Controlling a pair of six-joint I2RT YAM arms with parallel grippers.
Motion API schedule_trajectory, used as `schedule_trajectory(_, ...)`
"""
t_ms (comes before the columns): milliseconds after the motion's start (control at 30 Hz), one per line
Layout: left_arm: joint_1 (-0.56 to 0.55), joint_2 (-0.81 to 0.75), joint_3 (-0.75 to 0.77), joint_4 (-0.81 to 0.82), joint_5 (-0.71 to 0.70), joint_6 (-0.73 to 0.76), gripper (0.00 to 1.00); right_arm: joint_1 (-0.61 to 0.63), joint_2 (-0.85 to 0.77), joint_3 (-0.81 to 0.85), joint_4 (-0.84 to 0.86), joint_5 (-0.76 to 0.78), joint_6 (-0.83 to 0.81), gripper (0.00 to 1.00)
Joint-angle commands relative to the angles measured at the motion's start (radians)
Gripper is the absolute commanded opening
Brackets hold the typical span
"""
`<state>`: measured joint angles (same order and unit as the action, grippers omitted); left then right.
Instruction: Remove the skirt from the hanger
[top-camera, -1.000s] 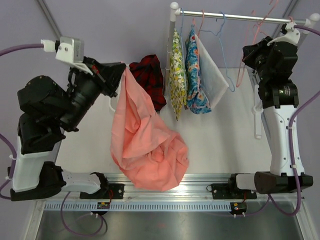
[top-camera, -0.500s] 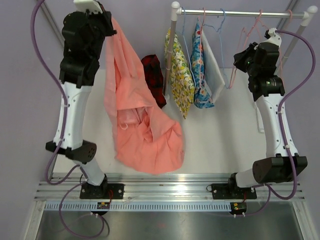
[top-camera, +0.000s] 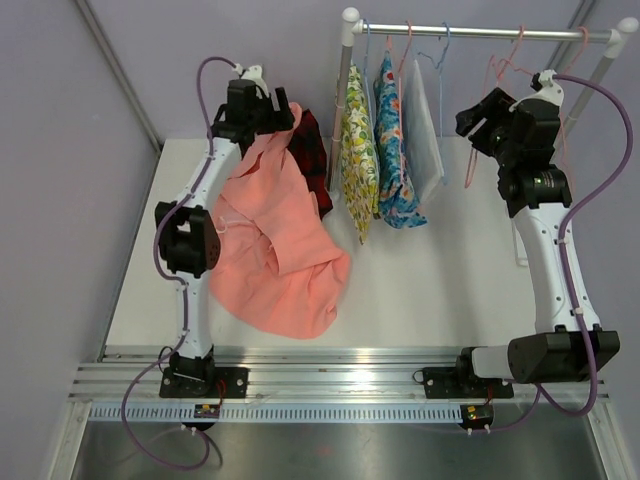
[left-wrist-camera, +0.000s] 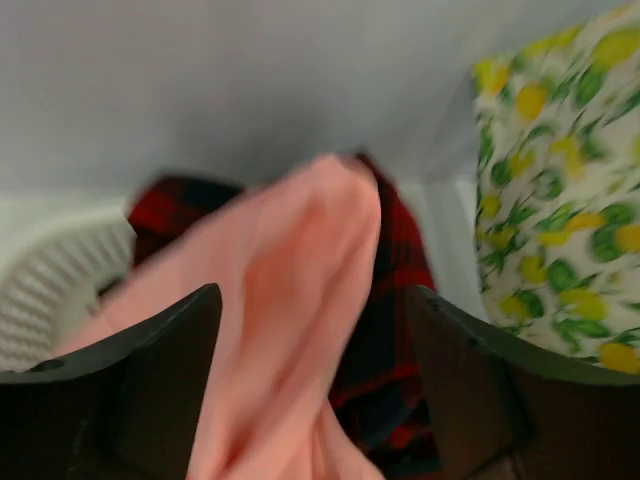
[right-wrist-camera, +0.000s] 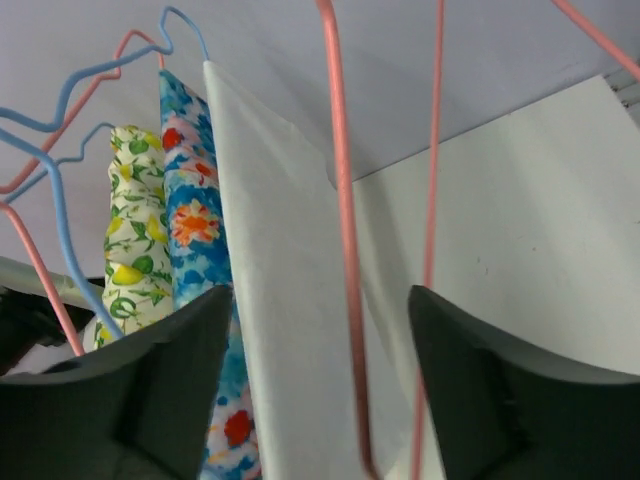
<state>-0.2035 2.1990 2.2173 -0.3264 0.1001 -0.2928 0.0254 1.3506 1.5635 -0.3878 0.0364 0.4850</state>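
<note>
The salmon-pink skirt (top-camera: 275, 250) lies crumpled on the table, off any hanger, its upper end draped over a red plaid garment (top-camera: 315, 165). My left gripper (top-camera: 272, 112) reaches over that upper end. In the left wrist view the gripper (left-wrist-camera: 312, 300) is open, with a fold of the skirt (left-wrist-camera: 290, 340) lying loose between the wide-set fingers. My right gripper (top-camera: 478, 115) is up by the rail. In the right wrist view it (right-wrist-camera: 320, 300) is open, and the bare pink hanger (right-wrist-camera: 345, 250) hangs between its fingers without being clamped.
A white rail (top-camera: 480, 33) on posts crosses the back. On it hang a lemon-print skirt (top-camera: 355, 150), a blue floral one (top-camera: 392, 150), a white one (top-camera: 425, 130) and several bare blue and pink hangers. A white ribbed thing (left-wrist-camera: 50, 290) lies left of the plaid garment.
My left arm stretched out to the back and came down, laying the pink skirt on the table, and its jaws opened. My right gripper opened around the pink hanger.
</note>
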Motion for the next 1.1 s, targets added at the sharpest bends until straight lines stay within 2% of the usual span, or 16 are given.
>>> schedule_trajectory(0,-0.031,-0.067,-0.022,0.06,0.04,-0.002,0.92,0.004,-0.002,-0.006,-0.022,-0.009,0.003,0.85)
schedule_trajectory(33,-0.033,-0.106,-0.042,0.052,0.023,0.006,0.99,0.002,-0.008,-0.008,-0.023,-0.007,0.004,0.99)
schedule_trajectory(133,-0.033,-0.194,-0.067,0.033,-0.026,0.032,0.99,0.004,-0.031,-0.013,-0.042,-0.004,0.001,0.99)
schedule_trajectory(333,-0.037,-0.476,-0.091,-0.032,-0.068,0.079,0.99,0.004,-0.11,-0.049,-0.075,0.0,-0.006,0.99)
schedule_trajectory(433,-0.04,-0.605,-0.183,-0.063,-0.085,0.083,0.99,0.002,-0.149,-0.053,-0.109,0.007,-0.01,0.99)
schedule_trajectory(567,-0.065,-0.838,-0.514,-0.053,-0.096,-0.001,0.99,0.002,-0.212,-0.057,-0.161,0.011,-0.01,1.0)
schedule_trajectory(600,-0.076,-0.893,-0.732,-0.027,-0.096,-0.026,0.99,0.002,-0.238,-0.059,-0.171,0.011,-0.01,0.99)
schedule_trajectory(633,-0.089,-1.014,-0.836,0.037,-0.13,-0.096,0.99,0.002,-0.251,-0.062,-0.181,0.01,-0.008,0.99)
schedule_trajectory(667,-0.105,-1.071,-0.964,0.084,-0.135,-0.142,0.98,0.002,-0.263,-0.063,-0.189,0.005,-0.005,1.0)
schedule_trajectory(700,-0.137,-1.126,-1.171,0.139,-0.134,-0.182,0.97,0.004,-0.287,-0.068,-0.203,-0.001,0.0,0.99)
schedule_trajectory(733,-0.155,-1.23,-1.276,0.235,-0.143,-0.254,0.97,0.004,-0.3,-0.072,-0.21,-0.006,0.001,0.99)
schedule_trajectory(833,-0.232,-1.332,-1.518,0.346,-0.229,-0.365,0.97,0.002,-0.343,-0.083,-0.243,-0.027,0.012,0.99)
schedule_trajectory(967,-0.246,-1.281,-1.625,0.443,-0.198,-0.428,0.98,0.002,-0.386,-0.089,-0.284,-0.032,0.01,0.99)
schedule_trajectory(1067,-0.249,-1.184,-1.59,0.452,-0.192,-0.436,0.98,0.002,-0.41,-0.091,-0.31,-0.03,0.006,0.99)
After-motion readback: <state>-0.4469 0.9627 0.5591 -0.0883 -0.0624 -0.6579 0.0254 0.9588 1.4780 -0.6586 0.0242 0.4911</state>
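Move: Spread below the left hand, the pink skirt has its middle about 30 cm back, straight in line, some 24 cm down. The basket, largely under it, is centred about 14 cm back, 25 cm down; the plaid skirt lies 10 cm back, 6 cm right. From the right hand the white skirt hangs about 6 cm ahead, 9 cm left, the emptied pink hanger 3 cm ahead, its middle 8 cm up; the pink skirt is 11 cm back, 38 cm left. Back in a high arc, the left hand leaves the pink skirt's upper end: a short dip as the fingers finish opening, then up to some 25 cm above its start and steeply down, tipping downward, to hang open over the skirt's middle, about 34 cm nearer the base. The right hand opens wide, letting the emptied pink hanger go, and draws back about 13 cm. ##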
